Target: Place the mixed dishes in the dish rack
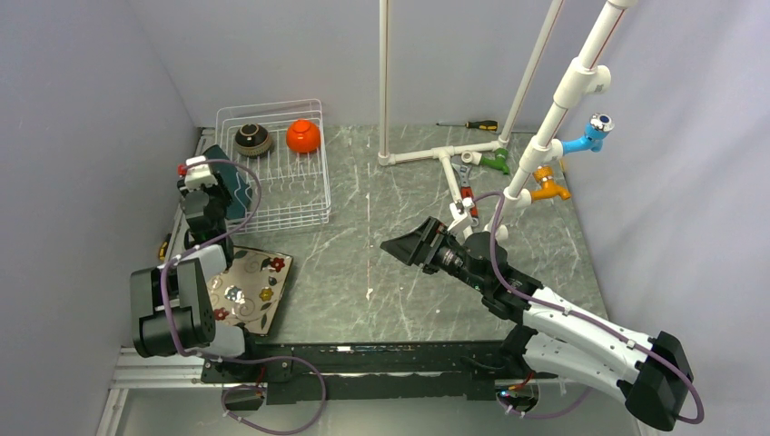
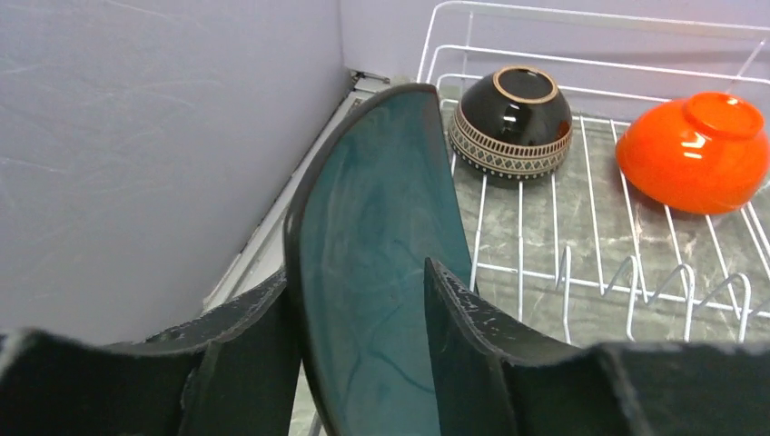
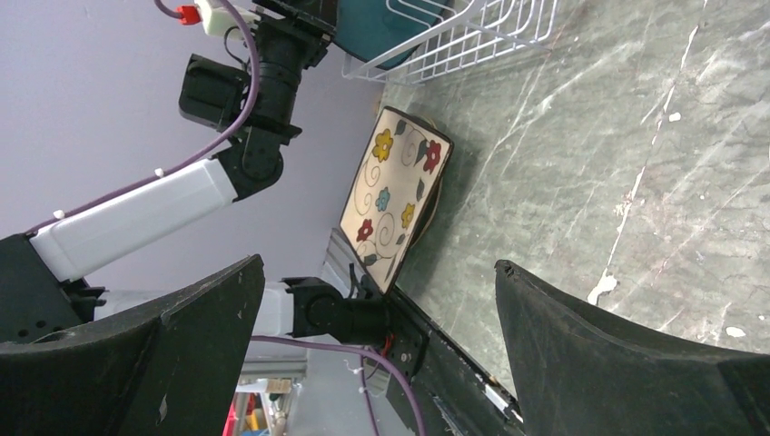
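Observation:
The dark teal plate (image 2: 372, 227) stands on edge at the left end of the white wire dish rack (image 1: 309, 214), close to the left wall. My left gripper (image 2: 356, 272) straddles its near rim, open; the left finger lies against the plate's back and the right finger stands off its face. Upside down in the rack's far end sit a dark brown bowl (image 2: 515, 123) and an orange bowl (image 2: 699, 150). The brown floral plate (image 1: 250, 286) lies at the near left, by the left arm's base. My right gripper (image 1: 399, 245) hovers wide open and empty over mid-table.
A white pipe frame (image 1: 445, 154) with blue (image 1: 590, 136), green (image 1: 497, 162) and orange taps (image 1: 549, 189) fills the back right. A screwdriver (image 1: 472, 124) and a hand tool (image 1: 463, 186) lie near it. The side wall runs close along the rack's left.

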{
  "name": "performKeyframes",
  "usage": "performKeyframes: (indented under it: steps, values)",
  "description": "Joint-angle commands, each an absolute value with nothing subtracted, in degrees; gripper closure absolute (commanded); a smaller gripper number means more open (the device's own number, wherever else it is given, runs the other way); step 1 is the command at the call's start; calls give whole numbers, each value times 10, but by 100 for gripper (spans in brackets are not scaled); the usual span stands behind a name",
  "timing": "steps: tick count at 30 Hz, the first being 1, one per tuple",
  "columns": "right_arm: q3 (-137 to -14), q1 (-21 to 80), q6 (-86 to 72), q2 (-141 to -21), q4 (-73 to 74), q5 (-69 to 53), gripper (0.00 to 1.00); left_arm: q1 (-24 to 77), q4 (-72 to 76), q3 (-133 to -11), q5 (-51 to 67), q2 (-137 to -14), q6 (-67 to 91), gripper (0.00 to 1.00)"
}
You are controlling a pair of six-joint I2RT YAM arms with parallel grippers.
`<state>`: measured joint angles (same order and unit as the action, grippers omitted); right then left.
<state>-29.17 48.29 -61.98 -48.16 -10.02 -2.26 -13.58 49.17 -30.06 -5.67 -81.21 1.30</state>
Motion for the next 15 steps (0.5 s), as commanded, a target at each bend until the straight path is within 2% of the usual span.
performKeyframes:
  steps: [1,4,6,7,10,12,15]
  values:
    - [-294,480,-623,-482,-132,-35,2,-130,539,-303,-95,-784,10,43]
    - [-291,480,-624,-484,-135,-38,2,-128,520,-305,-102,-775,13,31]
    - [-290,481,-625,-483,-135,-37,2,-126,500,-312,-106,-768,17,14]
    - [-290,481,-624,-482,-133,-36,2,-126,486,-317,-108,-763,18,8]
    - [-291,481,-621,-478,-128,-34,2,-126,394,-357,-132,-749,25,6]
    - [-293,480,-618,-475,-124,-33,2,-128,269,-420,-159,-735,31,1]
    - [-297,481,-610,-471,-113,-33,2,-136,78,-533,-166,-737,22,1]
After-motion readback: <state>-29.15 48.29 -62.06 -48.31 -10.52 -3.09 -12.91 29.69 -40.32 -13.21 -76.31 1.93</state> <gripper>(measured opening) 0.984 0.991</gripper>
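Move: The left hand's half-open fingers straddle the upper left rim of the teal plate standing in the dish rack; the plate's middle is about 4 cm ahead, 5 cm to the right and 6 cm below. The black bowl sits some 14 cm ahead, 7 cm right and 8 cm lower, the orange bowl about 14 cm ahead and 19 cm right at like height. From the idle right hand the plate lies roughly 21 cm ahead, 43 cm left and 10 cm below. Lets the plate's rim come free: the left hand's fingers spread from half open to wide open on either side of it as the hand rises about 3.5 cm. It also drifts some 2 cm left, mostly at the end, backing off from the plate while the wrist swings a few degrees counter-clockwise. ##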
